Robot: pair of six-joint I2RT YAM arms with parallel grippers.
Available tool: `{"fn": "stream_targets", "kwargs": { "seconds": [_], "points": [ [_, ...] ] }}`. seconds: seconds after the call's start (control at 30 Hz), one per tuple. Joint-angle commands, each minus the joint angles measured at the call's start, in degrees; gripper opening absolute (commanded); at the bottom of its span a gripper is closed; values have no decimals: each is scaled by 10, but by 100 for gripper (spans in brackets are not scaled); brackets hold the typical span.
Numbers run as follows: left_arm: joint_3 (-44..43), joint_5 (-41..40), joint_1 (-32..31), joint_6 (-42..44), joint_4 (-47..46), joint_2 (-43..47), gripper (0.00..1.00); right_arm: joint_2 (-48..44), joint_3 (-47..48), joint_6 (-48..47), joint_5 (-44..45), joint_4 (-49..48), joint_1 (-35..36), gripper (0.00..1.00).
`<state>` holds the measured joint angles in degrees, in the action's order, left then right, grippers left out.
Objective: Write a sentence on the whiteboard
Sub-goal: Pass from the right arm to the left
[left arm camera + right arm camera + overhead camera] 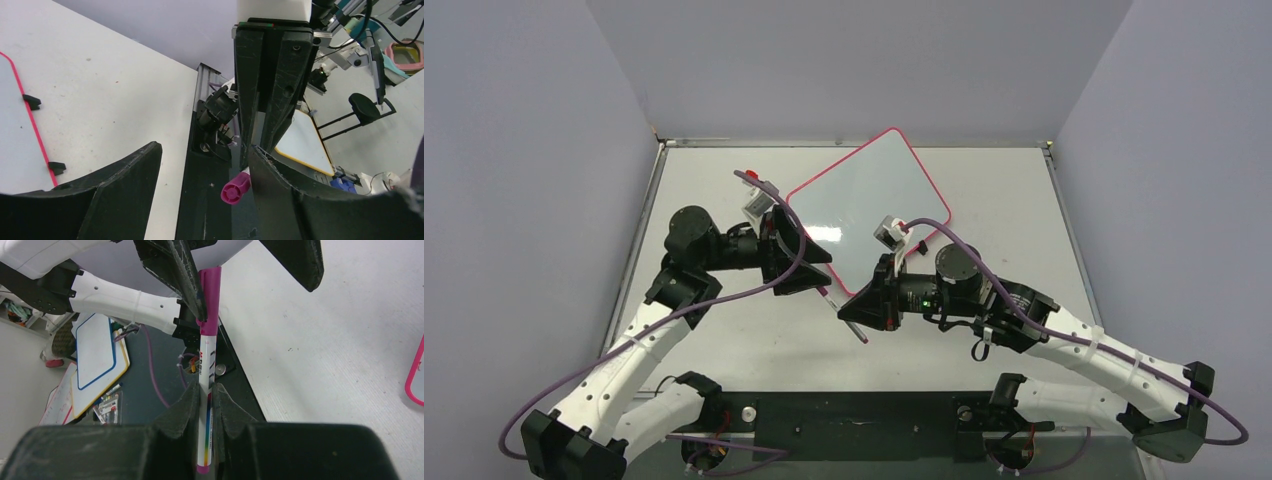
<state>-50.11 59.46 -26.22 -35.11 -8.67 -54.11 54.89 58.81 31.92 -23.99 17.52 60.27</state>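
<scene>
The whiteboard (864, 190), white with a red-pink rim, lies tilted at the back middle of the table; no sentence is in view on it. My right gripper (206, 387) is shut on the white barrel of a marker pen (206, 355) just off the board's near corner. The pen's magenta cap (235, 191) sticks up between the fingers of my left gripper (205, 147), which is open, and lies close against one finger (182, 275). In the top view the left gripper (824, 272) and right gripper (849, 310) face each other over the pen (862, 336).
The black mounting plate (854, 425) with both arm bases runs along the near edge. Purple cables (754, 290) loop over both arms. Grey walls enclose the table on three sides. Two small black clips (31, 101) sit at the board's rim (37, 135).
</scene>
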Motion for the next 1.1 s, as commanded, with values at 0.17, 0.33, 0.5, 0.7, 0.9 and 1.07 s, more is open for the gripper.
{"fn": "stream_targets", "kwargs": {
  "seconds": [0.17,0.33,0.5,0.7,0.9,1.07],
  "points": [
    [-1,49,-1,-57,-81,8,62,-9,22,-3,-32,-55,-30,0],
    [9,43,-2,-83,-103,20,62,0,25,-2,-48,-60,-42,0],
    [20,37,-3,-101,-128,22,46,5,22,3,-59,-72,-43,0],
    [38,28,-7,-137,-175,26,4,4,15,8,-63,-80,-43,0],
    [42,-7,-7,-134,-158,37,0,7,17,9,-36,-74,-55,12],
    [34,-51,-7,-137,-139,42,0,6,22,-1,15,-56,-66,68]
  ]
}}
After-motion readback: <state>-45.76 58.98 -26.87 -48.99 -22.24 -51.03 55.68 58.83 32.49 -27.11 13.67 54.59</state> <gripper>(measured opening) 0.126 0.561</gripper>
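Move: Close behind the left gripper's open fingers is the marker's purple cap, about 4 cm back, level sideways and roughly 1 cm higher. From the right hand, which already grips the marker's white barrel, the cap lies some 4 cm ahead, 4 cm left and 4 cm above. On the table, the whiteboard's middle is around 25 cm ahead of the left hand, 7 cm to its right and 33 cm below. Easing back about 2.5 cm and rising 2 cm, the left hand brings its open fingers around the cap and closes them to pinch it, while the right hand keeps its grip and lifts the marker slightly up and forward. Only after the left has shut does the right open, letting go of the barrel and moving another 1.5 cm forward. ##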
